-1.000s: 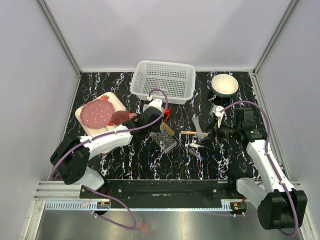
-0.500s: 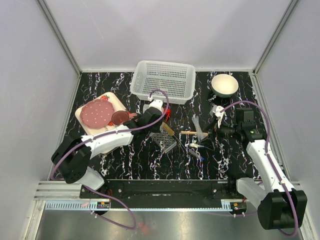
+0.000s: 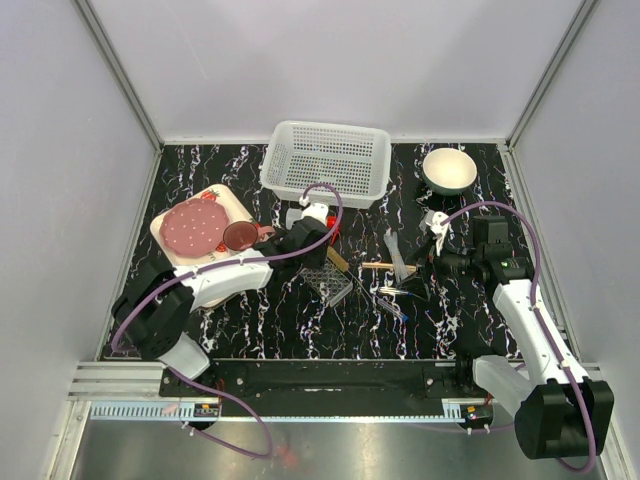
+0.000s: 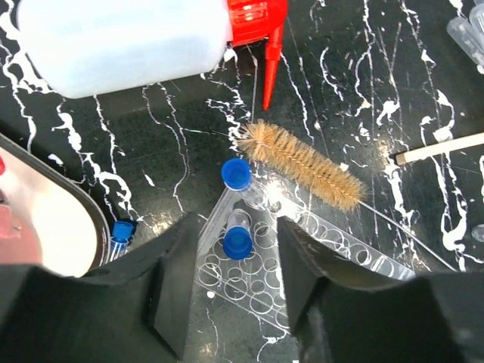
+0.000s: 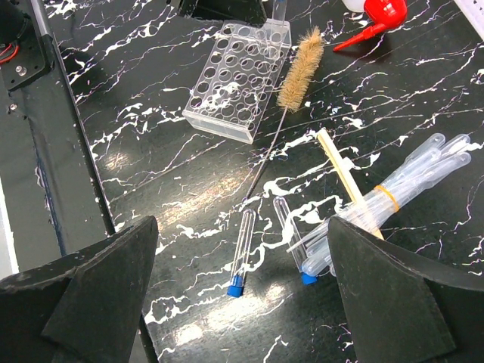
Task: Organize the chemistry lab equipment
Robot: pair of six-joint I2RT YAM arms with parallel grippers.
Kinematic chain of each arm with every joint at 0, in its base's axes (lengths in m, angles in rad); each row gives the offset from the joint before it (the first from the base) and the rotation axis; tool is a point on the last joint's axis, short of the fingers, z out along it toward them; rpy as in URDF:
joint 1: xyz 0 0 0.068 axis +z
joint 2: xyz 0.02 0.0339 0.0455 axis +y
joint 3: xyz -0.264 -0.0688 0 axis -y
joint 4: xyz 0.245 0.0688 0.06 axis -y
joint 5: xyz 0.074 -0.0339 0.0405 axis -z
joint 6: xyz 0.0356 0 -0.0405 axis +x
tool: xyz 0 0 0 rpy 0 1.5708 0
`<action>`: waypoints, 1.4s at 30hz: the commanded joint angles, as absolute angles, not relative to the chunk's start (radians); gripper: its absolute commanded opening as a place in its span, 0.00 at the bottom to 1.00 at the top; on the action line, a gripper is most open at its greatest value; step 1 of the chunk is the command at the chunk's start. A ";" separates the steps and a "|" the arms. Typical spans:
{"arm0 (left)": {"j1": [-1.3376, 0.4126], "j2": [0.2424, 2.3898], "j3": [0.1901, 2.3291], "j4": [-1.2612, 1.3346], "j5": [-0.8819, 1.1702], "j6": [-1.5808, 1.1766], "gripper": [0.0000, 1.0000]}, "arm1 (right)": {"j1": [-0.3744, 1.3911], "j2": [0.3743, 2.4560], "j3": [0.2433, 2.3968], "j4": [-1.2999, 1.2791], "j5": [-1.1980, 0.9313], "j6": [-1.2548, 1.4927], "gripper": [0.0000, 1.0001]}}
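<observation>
My left gripper (image 4: 234,295) hangs over the clear tube rack (image 4: 265,280). Its jaws stand open on either side of a blue-capped test tube (image 4: 237,242) that sits in a rack hole, touching neither finger. A second tube (image 4: 237,175) leans at the rack's far corner, and a third (image 4: 121,231) lies by the tray. The red-capped bottle (image 4: 121,41) lies on its side beyond them. My right gripper (image 5: 242,261) is open above two tubes (image 5: 243,249) lying flat. A banded bundle of pipettes (image 5: 408,181) and a wooden stick (image 5: 344,174) lie next to them.
A bristle brush (image 4: 302,162) lies beside the rack. A white mesh basket (image 3: 327,160) stands at the back, a white bowl (image 3: 449,170) at the back right. The strawberry-print tray (image 3: 172,250) with its pink plate and mug (image 3: 240,236) sits at the left.
The left gripper's jaws have spread apart, and the left wrist has shifted slightly nearer over the rack. The right arm has not moved.
</observation>
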State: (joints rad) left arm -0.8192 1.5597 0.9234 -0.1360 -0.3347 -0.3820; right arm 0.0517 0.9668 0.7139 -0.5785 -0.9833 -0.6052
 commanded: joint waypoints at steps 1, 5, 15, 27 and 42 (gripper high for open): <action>-0.816 1.510 0.962 -0.138 -0.394 -0.405 0.54 | 0.041 0.966 0.730 -0.591 -0.982 -0.623 0.98; -0.816 1.402 0.962 -0.207 -0.422 -0.448 0.66 | 0.037 0.968 0.733 -0.595 -0.986 -0.629 0.99; -0.811 1.019 0.896 -0.351 -0.428 -0.497 0.99 | 0.034 0.999 0.810 -0.730 -1.037 -0.669 0.98; -0.773 0.476 0.600 -0.452 -0.414 -0.715 0.99 | 0.414 1.216 1.017 -1.068 -0.491 -0.657 0.82; -0.773 0.365 0.522 -0.526 -0.388 -0.779 0.99 | 0.695 1.618 1.041 -0.896 -0.126 -0.483 0.52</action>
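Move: From the left hand, just above the rack, the loose tube beside the tray lies about 10 cm to its left, 3 cm back and 8 cm below; the rack's middle is 4 cm back and 2 cm right, the mug 17 cm left and 5 cm ahead. The right hand's tube, at the end of the brush wire, is roughly 4 cm back, 2 cm left and 15 cm below it; a second tube lies straight beneath, the pipette bundle 7 cm ahead. Up off the rack with its fingers, already parting, spreading wide, the left hand lifts some 17 cm, swings back and left towards the tray's near corner, then sinks several centimetres. After a short hold, the right hand drops about 12 cm and 5 cm back towards the tube by the brush wire, tipping from leftward to point down and half closing, without touching it. ##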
